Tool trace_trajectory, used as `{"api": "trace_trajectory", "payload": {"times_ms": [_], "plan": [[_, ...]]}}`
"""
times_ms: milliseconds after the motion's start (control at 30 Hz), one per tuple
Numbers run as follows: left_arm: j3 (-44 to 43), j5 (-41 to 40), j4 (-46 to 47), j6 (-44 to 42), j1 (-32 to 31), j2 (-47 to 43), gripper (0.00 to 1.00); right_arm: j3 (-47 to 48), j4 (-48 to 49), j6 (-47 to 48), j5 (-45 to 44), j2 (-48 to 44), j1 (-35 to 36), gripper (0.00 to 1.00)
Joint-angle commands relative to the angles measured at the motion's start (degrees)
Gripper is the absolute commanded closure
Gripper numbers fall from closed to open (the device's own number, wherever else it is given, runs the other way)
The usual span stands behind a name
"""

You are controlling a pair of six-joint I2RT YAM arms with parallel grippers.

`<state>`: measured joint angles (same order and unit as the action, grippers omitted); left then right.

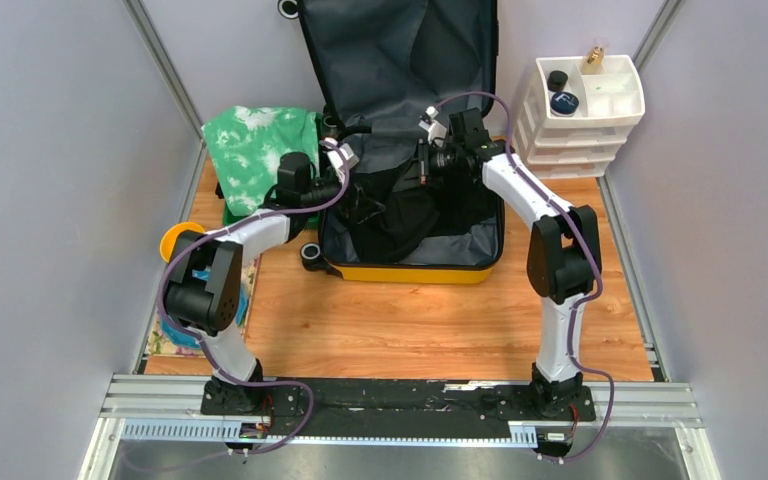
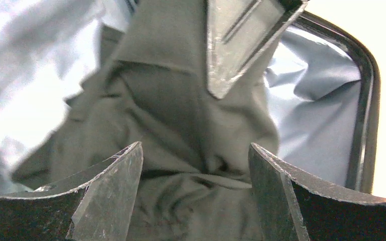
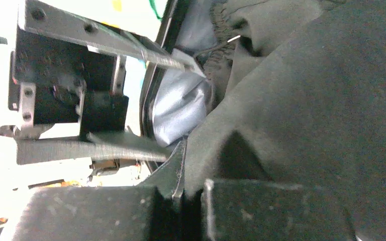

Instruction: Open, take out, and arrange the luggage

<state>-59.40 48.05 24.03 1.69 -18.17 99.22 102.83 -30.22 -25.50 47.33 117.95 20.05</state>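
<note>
The yellow luggage (image 1: 410,272) lies open on the wooden table, its lid (image 1: 400,50) propped upright against the back wall. A crumpled dark garment (image 1: 400,215) fills the lower half, on the grey lining (image 2: 311,100). My left gripper (image 1: 345,160) hovers over the case's left side, open, with the garment (image 2: 181,110) below its fingers and nothing between them (image 2: 196,146). My right gripper (image 1: 426,160) reaches in from the right and is shut (image 3: 185,150) on a fold of the dark garment (image 3: 306,100). One of its fingers (image 2: 226,50) shows in the left wrist view.
A green tie-dye cloth (image 1: 260,140) lies left of the luggage. A white drawer unit (image 1: 585,110) with small items on top stands at the back right. An orange bowl (image 1: 175,240) sits by the left arm. Grey walls close in both sides.
</note>
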Motion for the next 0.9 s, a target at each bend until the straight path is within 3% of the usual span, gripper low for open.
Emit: {"api": "trace_trajectory", "payload": {"times_ms": [0,133,433,533,567,633,667,700,833,867], "plan": [[-3.97,10.64,4.44,-15.57,1.12,-0.35,0.16,-0.61,2.18,4.23,4.79,-6.06,-0.37,1.00],[-7.65,18.12,5.75,-15.76,0.07,4.30,0.16,-0.52,4.46,4.40,6.63,-6.86,-0.37,1.00],[-14.87,15.15,8.13,-17.17,-2.92,13.70,0.15,2.73,3.85,6.68,11.11,-6.50,0.68,1.00],[-16.89,13.48,9.10,-14.88,-2.92,15.65,0.32,2.99,4.29,7.56,12.34,-7.38,1.04,1.00],[-16.98,13.38,9.02,-14.96,-2.92,15.74,0.45,2.99,4.64,7.74,12.52,-7.56,1.21,1.00],[-16.11,13.21,9.28,-15.14,-3.01,14.52,0.62,3.69,5.08,8.09,12.35,-8.61,1.22,1.00],[-15.75,13.29,9.28,-15.05,-2.75,13.81,0.86,4.31,4.91,8.88,12.00,-8.88,0.95,1.00],[-14.79,13.21,9.28,-14.97,-2.74,13.11,0.97,4.83,4.99,9.06,11.73,-9.14,0.95,1.00],[-13.38,9.26,5.43,-13.03,-2.48,7.15,1.00,9.30,5.69,8.80,10.24,-10.28,-0.19,0.99],[-13.73,7.86,4.02,-11.81,-2.39,6.26,1.00,10.28,5.87,8.54,9.63,-10.28,-0.63,0.89]]}}
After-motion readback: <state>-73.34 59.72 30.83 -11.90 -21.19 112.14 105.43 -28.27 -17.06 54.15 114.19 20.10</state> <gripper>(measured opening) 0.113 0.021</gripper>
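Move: The left hand, open and empty, has its target about 6 cm to its right, 3 cm ahead and roughly level: the bunched part of the black garment hanging below the right fingers. The right hand still pinches the garment; that bunched part is about 3 cm below it and 1 cm to its left. From the left hand, the suitcase's near rim lies some 13 cm back and 7 cm to the right, and the green-white cloth about 22 cm to the left and 10 cm ahead, both lower. With its jaws wide open, the left hand first lifts about 3 cm, then travels right and somewhat forward, some 6 cm in all, while sinking again, its fingers swinging some 20 degrees clockwise and rolling, until it closes and pinches the gathered black garment just under the right fingertips. The right hand keeps its hold on the garment all along and draws it up about 6 cm, tilting some 15 degrees, while the left rises slightly after closing. ##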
